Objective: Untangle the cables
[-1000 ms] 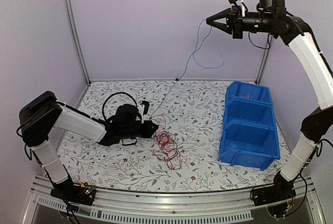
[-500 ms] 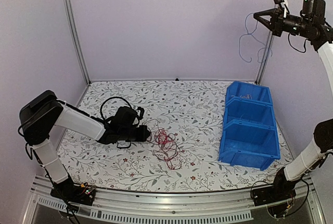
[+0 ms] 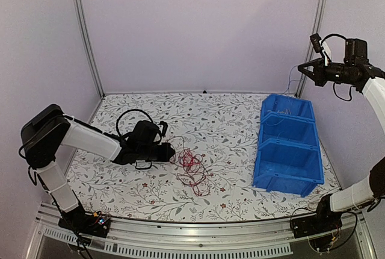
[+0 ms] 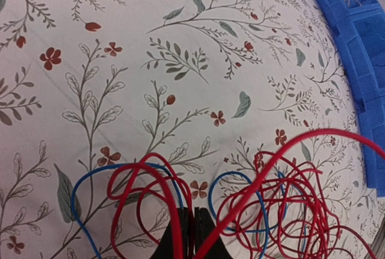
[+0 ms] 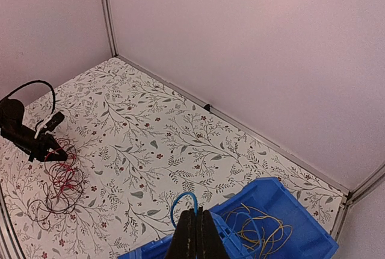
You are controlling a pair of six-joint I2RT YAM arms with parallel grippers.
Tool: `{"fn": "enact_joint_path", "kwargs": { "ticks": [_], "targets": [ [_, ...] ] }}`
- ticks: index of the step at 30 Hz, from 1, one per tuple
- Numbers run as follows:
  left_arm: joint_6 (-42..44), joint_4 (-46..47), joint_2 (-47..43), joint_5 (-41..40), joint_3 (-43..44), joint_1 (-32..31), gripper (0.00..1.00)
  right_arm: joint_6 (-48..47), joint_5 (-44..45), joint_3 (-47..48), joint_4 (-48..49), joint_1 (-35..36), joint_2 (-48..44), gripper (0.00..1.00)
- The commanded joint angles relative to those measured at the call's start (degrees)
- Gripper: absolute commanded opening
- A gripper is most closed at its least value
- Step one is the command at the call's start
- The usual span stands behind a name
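The cables (image 3: 192, 170) lie as a loose, mostly red clump mid-table; up close, red and blue loops (image 4: 283, 193) crowd round my left gripper (image 4: 194, 226). That gripper (image 3: 171, 152) rests low at the clump's left edge, jaws shut, with red strands running into its tips. My right gripper (image 3: 302, 68) hangs high over the far end of the blue bin (image 3: 287, 158), shut on a single blue wire (image 5: 182, 201) that loops up from its tips (image 5: 194, 226). Its loose end (image 3: 293, 88) dangles toward the bin.
The blue bin (image 5: 267, 190) has three compartments and stands at the right side of the table. Its far compartment holds thin yellow and blue wires (image 5: 260, 227). Purple walls and metal posts close in the back and sides. A thick black arm cable (image 3: 129, 117) arches over the left wrist.
The right gripper swung right and came down over the far bin, pulling the blue wire free of the clump. The left gripper drew back slightly to the left.
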Motion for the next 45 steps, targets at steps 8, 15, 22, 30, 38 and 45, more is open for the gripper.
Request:
{"fn": "enact_joint_path", "kwargs": {
  "ticks": [8,15,22,30,38,45],
  "targets": [
    [0.2,-0.9,-0.8,0.2,1.3,0.0,0.02,-3.4,4.5,-8.9,1.9,-0.9,-7.7,0.0],
    [-0.2,-0.7,-0.8,1.4,1.5,-0.6,0.03,-6.5,9.7,-14.6,0.3,-1.1,-10.2,0.0],
    [0.6,0.3,-1.1,1.3,1.0,-1.8,0.03,-9.2,13.6,-23.5,-0.4,-1.2,-6.5,0.0],
    [7.6,0.1,-4.9,0.8,0.5,-2.8,0.03,-13.0,11.0,-20.5,-8.8,-1.2,-0.2,0.45],
    [9.0,6.2,-15.3,0.8,-5.8,-3.2,0.02,-8.1,9.1,-20.3,-0.9,6.5,-5.6,0.59],
    [7.7,9.3,-22.1,0.8,-9.9,-3.2,0.0,-2.1,10.6,-15.4,3.0,26.6,4.7,0.53]
  ]
}}
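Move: The right gripper holds the blue cable high above the box: the middle compartment is some 34 cm below, about 2 cm back and 4 cm right. The far compartment with the yellow cable is about 12 cm ahead and 4 cm right, the near one roughly 18 cm back and 4 cm right. For the left gripper, already pinching red strands, the red tangle is about 6 cm back, 8 cm right and 4 cm below. Lower the right gripper about 20 cm towards the box's middle compartment, easing slightly back and right, and open the fingers near the bottom to let go of the blue cable; then rise a little and swing left some 12 cm, fingers open. Late on, lift the left gripper nearly 10 cm off the table, easing back and tipping its fingers up, still pinching the red strands. ##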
